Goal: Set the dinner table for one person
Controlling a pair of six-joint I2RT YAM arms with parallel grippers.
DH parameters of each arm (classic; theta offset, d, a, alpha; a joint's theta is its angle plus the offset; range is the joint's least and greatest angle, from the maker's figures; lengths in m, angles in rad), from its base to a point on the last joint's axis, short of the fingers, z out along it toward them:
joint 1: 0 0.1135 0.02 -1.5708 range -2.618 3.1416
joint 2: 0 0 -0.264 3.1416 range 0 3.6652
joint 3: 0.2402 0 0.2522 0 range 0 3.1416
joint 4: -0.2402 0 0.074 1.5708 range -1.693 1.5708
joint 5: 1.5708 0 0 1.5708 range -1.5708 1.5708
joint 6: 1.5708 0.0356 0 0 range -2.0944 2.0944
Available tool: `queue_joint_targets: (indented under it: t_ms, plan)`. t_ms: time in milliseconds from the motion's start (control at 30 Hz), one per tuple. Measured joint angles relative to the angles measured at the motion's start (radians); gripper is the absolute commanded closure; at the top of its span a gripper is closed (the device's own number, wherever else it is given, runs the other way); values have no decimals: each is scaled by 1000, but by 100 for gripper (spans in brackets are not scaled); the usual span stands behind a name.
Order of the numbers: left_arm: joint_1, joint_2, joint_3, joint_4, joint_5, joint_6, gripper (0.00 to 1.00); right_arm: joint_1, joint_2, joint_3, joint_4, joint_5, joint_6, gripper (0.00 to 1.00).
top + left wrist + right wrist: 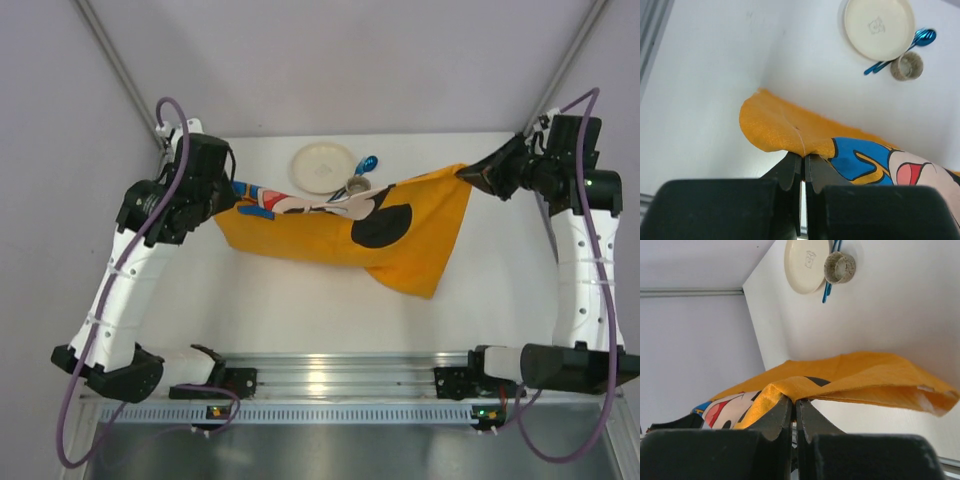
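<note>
The orange cartoon-mouse placemat (340, 235) hangs stretched in the air between both grippers, above the white dinner table (300, 300). My left gripper (232, 192) is shut on its left corner; in the left wrist view (803, 156) the cloth (775, 125) bunches at the fingertips. My right gripper (468, 174) is shut on its right corner, also seen in the right wrist view (794, 401). A cream plate (322, 166), a small cup (357, 186) and blue cutlery (368, 164) lie at the far side of the table, partly behind the cloth.
An aluminium rail (340, 375) runs along the table's near edge between the arm bases. Grey walls close in the back and sides. The plate (879, 27), cup (906, 66) and blue cutlery (920, 40) show in the left wrist view.
</note>
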Motion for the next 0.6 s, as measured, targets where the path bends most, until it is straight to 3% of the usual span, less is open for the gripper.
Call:
queue_joint_targets:
  t_ms: [167,400,500,600]
  plan:
    - [80,128,186,44,25,79,100,-34,198,137,0,-43,19,100]
    - [279,440,483,105,227,142,100,-60,562,533,13,-148,64,100]
    - [306,497,595,132,325,171,100,-90,573,589,11,-195,73,100]
    - [305,420,554,171,399,182,100,-133,486,541,-4,-222,49,100]
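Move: I already hold the orange placemat in both hands, well above the table. From my left hand the plate is roughly 41 cm ahead, 16 cm to the right and 34 cm down; the cup is some 33 cm ahead and 28 cm right, the cutlery about 38 cm ahead and 25 cm right, both just as low. From my right hand the plate lies about 39 cm ahead, 33 cm left and 35 cm down. I sweep the placemat forward through the air with both hands, about 15 cm out towards the plate and cup, then check and start drawing back by a couple of centimetres. Both hands rise too, my left some 8 cm with its fingers tipping up, my right about 5 cm while easing outward to the right; both grips stay shut on the cloth. ##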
